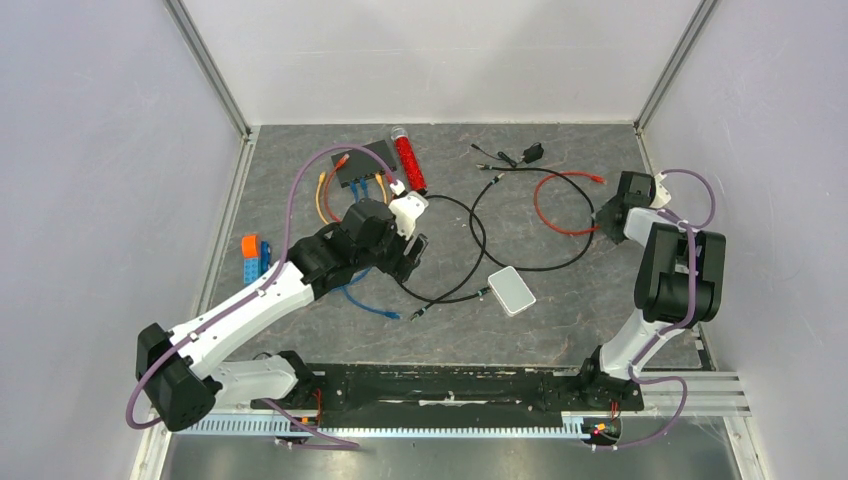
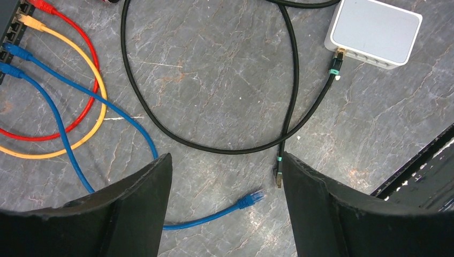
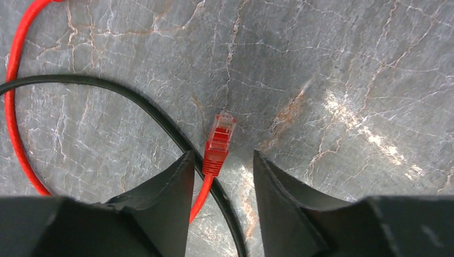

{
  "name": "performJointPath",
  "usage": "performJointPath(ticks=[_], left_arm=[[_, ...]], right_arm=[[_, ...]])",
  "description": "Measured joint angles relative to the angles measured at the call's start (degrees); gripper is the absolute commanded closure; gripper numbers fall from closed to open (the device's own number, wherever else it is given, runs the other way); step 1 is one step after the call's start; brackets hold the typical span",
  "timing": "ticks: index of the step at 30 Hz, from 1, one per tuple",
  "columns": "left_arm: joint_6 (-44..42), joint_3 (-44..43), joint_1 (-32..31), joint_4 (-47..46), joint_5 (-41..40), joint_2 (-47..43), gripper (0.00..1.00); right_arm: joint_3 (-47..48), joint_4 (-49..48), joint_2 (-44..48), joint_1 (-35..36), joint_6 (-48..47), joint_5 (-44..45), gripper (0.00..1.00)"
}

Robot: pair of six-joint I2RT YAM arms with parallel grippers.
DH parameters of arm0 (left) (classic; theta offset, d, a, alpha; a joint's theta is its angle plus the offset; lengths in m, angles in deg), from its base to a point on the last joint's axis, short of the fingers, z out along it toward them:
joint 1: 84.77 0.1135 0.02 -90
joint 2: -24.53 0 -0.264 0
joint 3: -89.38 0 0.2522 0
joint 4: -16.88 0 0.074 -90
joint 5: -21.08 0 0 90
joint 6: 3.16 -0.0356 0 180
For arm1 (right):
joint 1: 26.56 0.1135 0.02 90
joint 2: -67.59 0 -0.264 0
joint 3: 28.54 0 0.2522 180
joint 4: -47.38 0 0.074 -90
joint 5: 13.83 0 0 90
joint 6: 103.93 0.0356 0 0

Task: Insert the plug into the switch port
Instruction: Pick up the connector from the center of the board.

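The flat black switch [image 1: 368,158] lies at the back left, and its edge shows in the left wrist view's top-left corner [image 2: 7,32]. Red, yellow and two blue cables are plugged into its row of ports. A loose blue plug [image 2: 256,197] lies on the table below my left gripper [image 2: 226,160], which is wide open and holds nothing. A black cable's plug [image 2: 279,179] lies beside its right finger. My right gripper [image 3: 222,155] is low over a loose red plug [image 3: 219,140]. Its jaws stand partly open, with the plug close to the left finger [image 3: 174,182].
A white rounded box [image 1: 512,290] with a black cable plugged in sits mid-table. A red tube [image 1: 408,160] lies beside the switch. Orange and blue pieces [image 1: 252,256] lie at the left. Black cable loops [image 1: 480,235] and a small black adapter [image 1: 532,153] lie at the back.
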State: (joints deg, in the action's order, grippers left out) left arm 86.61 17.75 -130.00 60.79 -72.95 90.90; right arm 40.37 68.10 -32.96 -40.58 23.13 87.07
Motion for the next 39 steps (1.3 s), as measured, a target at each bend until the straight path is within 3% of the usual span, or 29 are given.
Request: performJointPath(ticks=[3,7,9,17,28,34,39], left_arm=[[-0.3,0.4,0.0,0.1,0.1,0.0,0.23],[-0.3,0.6,0.0,0.0,0.0,0.0,0.23],[-0.3,0.7,0.0,0.0,0.1,0.0,0.24],[-0.3,1.3,0.0,0.0,0.0,-1.7,0.24],[-0.3,1.4,0.0,0.0,-1.6,-3.7,0.24],[-0.3,2.0,0.0,0.0,-1.8,-3.7,0.24],[-0.3,2.0,0.0,0.0,-1.8,-3.6,0.25]], right_arm=[[-0.2,-1.4,-0.4,-0.3,0.6,0.0,0.70],[-0.7,-3.2,-0.5,-0.8,1.1,0.0,0.94],[-0.8,-3.8,-0.5,-1.0,1.3,-0.1,1.00],[4.2,-1.4,6.3,-1.6,-0.3,-0.1,1.00],[29.2,6.5,16.1,-0.6,-14.1,3.3,1.00],[30.8,11.0,17.8,0.0,-22.2,-5.2,1.00],[30.8,14.1,17.4,0.0,-28.1,-21.5,1.00]])
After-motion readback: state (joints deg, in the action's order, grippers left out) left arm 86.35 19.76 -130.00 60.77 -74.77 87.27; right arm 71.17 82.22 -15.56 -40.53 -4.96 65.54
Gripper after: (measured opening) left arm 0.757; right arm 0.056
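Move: The red connector lies almost between the right hand's open fingers, about 1 cm ahead of the hand point, level with it sideways and some 1 cm lower. From that hand, the red cable's other plug is roughly 13 cm straight ahead, and the black power adapter about 20 cm ahead and 16 cm left, both at table height. From the left hand, the connector is some 16 cm ahead, 48 cm to the right and 18 cm below. The red connector is pinched between the right fingers, which close from half open while the hand creeps about 1 cm forward and right. The hand then lifts it quickly, over 30 cm up and some 5 cm forward, tipping the fingers up about 30 degrees. It first eases right, then swings some 8 cm left near the top, turning counter-clockwise about 35 degrees and keeping its grip. ##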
